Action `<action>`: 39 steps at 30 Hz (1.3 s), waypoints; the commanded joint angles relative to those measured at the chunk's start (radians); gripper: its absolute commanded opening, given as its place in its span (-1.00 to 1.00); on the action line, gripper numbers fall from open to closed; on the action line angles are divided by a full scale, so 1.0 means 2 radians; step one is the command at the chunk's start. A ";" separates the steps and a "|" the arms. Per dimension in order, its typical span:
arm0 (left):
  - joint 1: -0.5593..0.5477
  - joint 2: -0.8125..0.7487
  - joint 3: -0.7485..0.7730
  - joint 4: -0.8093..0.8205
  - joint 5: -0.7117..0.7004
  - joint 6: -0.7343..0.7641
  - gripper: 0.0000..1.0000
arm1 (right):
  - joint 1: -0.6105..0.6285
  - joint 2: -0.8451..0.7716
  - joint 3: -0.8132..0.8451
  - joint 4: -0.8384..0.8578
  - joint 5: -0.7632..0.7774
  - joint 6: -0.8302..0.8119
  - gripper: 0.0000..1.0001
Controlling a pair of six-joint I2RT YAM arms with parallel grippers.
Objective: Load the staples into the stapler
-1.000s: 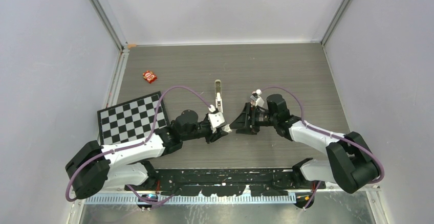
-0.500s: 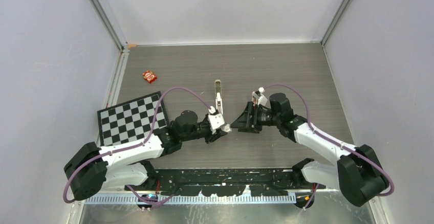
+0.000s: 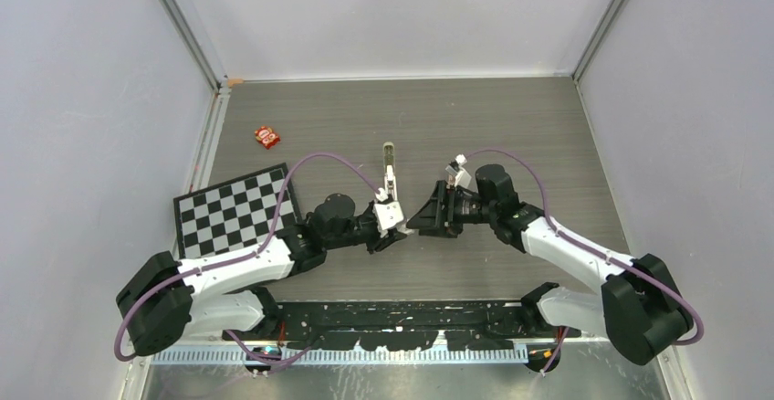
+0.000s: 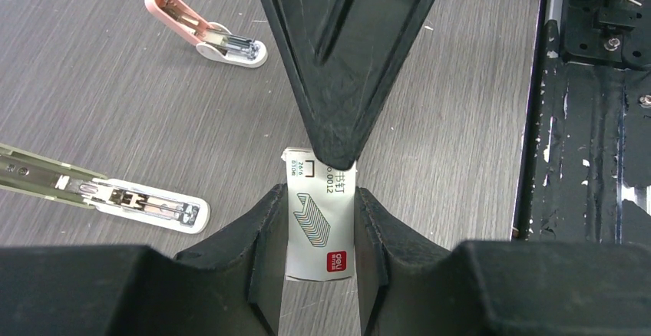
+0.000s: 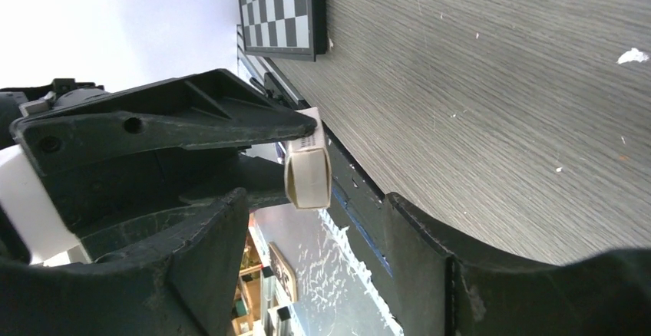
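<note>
My left gripper is shut on a small white staple box with a staple drawing and a red logo, and holds it above the table. The loose staples are hidden. My right gripper is open and faces the box. Neither right finger touches the box's far end. In the right wrist view the box's end hangs just ahead of the open right gripper. The stapler lies swung open on the table, and also shows in the left wrist view.
A smaller pink stapler lies open beyond the box, near the right wrist. A checkerboard lies at the left, and a small red packet behind it. The arms' black base rail runs along the near edge.
My right gripper has risen a little, close to the box held by the left gripper. The left gripper has barely moved and keeps its hold.
</note>
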 commanded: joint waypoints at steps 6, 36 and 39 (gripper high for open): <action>0.000 0.005 0.020 0.028 0.022 0.001 -0.34 | 0.022 0.034 0.032 0.020 0.009 0.005 0.18; 0.000 -0.083 0.070 -0.213 -0.052 0.048 0.53 | -0.001 0.004 0.040 -0.010 -0.030 -0.035 -0.44; 0.000 -0.070 0.073 -0.201 -0.038 0.050 0.56 | -0.002 0.002 0.040 -0.015 -0.030 -0.033 -0.41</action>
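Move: The staples box is in the left hand's fingers, its middle about 2 cm to the right of that hand's point and level with it. From the right hand, open over the box's free end, it lies some 4 cm left and 1 cm below. On the table, roughly 13 cm below the hands, the open green stapler stands about 12 cm ahead of the left hand, and the pink stapler 8 cm ahead and 10 cm right of the right hand. The staples box passes from hand to hand: the right hand eases about 2 cm left and 1.5 cm down onto its free end and closes to pinch it, then draws back right and up by about as much. The left fingers, nearly still until then, open wide and let go, that hand backing off left some 4.5 cm and rising about 3 cm before dipping slightly. ##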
